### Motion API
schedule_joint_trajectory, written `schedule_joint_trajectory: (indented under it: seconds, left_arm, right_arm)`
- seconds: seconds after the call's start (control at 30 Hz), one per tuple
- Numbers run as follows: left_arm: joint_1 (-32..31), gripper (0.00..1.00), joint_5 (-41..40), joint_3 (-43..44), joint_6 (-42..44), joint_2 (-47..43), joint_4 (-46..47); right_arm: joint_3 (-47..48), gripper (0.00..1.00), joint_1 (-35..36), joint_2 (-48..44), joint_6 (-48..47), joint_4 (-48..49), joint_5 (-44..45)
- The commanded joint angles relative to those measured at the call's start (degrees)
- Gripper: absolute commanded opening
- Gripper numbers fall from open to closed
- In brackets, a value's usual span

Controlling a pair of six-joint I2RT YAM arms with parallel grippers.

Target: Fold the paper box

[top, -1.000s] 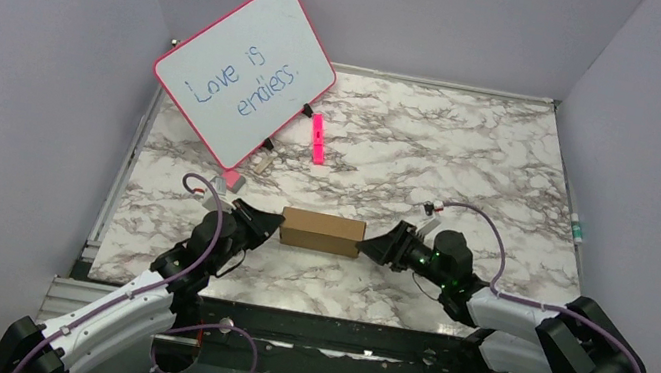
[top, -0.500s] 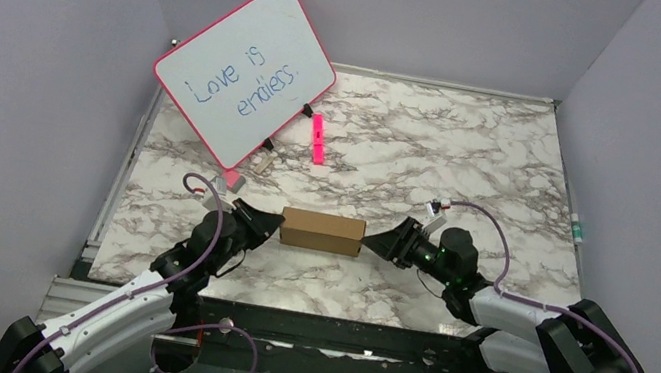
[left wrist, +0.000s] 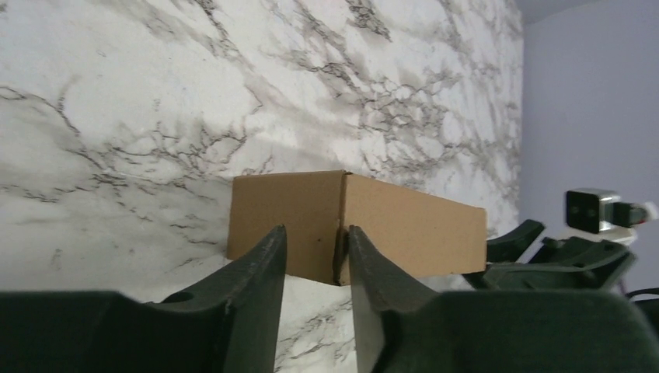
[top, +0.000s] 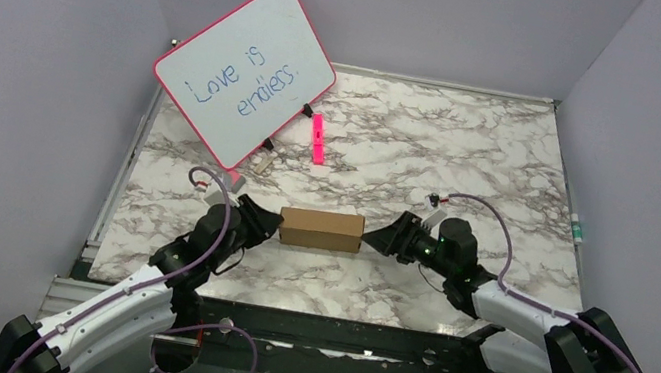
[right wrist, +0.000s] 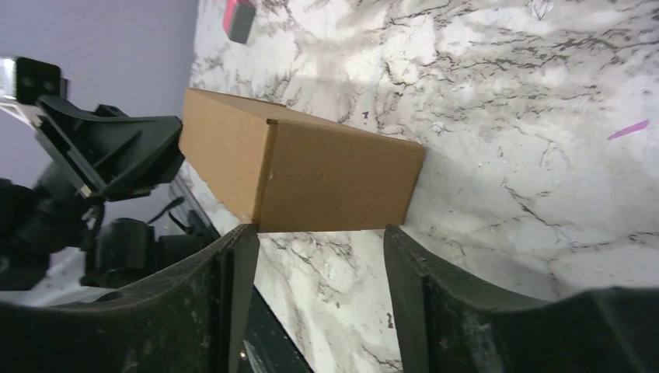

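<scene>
The paper box [top: 321, 229] lies closed on the marble table, a plain brown cardboard block. My left gripper [top: 272, 222] sits at its left end and my right gripper [top: 381, 239] at its right end. In the left wrist view the box [left wrist: 388, 225] stands just past my left gripper [left wrist: 315, 231], whose jaws are a little apart with the box's end showing between them. In the right wrist view the box [right wrist: 334, 179] lies just beyond my right gripper [right wrist: 319, 229], which is open wide and holds nothing. The box's far side is hidden.
A pink-framed whiteboard [top: 244, 71] with blue writing leans at the back left. A pink marker [top: 317, 139] and a few small items [top: 261, 163] lie below it. Purple walls close in the table on three sides.
My left jaws have parted from nearly shut at the box's left end. My right gripper has opened wider and shifted slightly up and back. The box has not moved.
</scene>
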Motion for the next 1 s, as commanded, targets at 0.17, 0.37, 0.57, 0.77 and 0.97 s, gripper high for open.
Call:
schedule_joint_trajectory:
  seconds: [0.17, 0.37, 0.57, 0.77, 0.97]
  left_arm:
    - [0.35, 0.72, -4.4, 12.53, 19.36, 2.36, -16.13]
    - [0.35, 0.99, 1.42, 21.44, 29.75, 7.26, -17.08]
    - [0.35, 0.99, 4.64, 31.32, 43.84, 12.74, -23.12]
    - [0.35, 0.99, 6.73, 37.19, 54.77, 17.63, -25.44]
    - [0.35, 0.99, 15.08, 41.57, 62.45, 25.61, -26.91]
  right_arm:
    - [8.9, 0.8, -0.34, -10.6, -13.94, -20.93, 5.48]
    - [14.4, 0.85, -0.34, -17.82, -20.39, -32.79, 10.25]
    - [19.35, 0.86, -0.34, -25.6, -25.48, -42.12, 14.97]
    - [23.72, 0.88, -0.33, -31.18, -30.82, -49.24, 20.52]
    - [27.63, 0.96, -0.33, -37.05, -32.39, -54.52, 27.13]
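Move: The closed paper box lies between the hands: its middle is about 10 cm to the right of the left hand, level with it fore and aft, and some 3 cm lower. From the left hand, the pink-grey block sits about 10 cm left and 6 cm ahead, and the pink strip about 18 cm ahead and 6 cm right. From the right hand, the box's middle is about 10 cm left, straight across, 3 cm lower. Both hands rise from the box's ends, opening wide: left about 10 cm, right some 16 cm and rightward. ##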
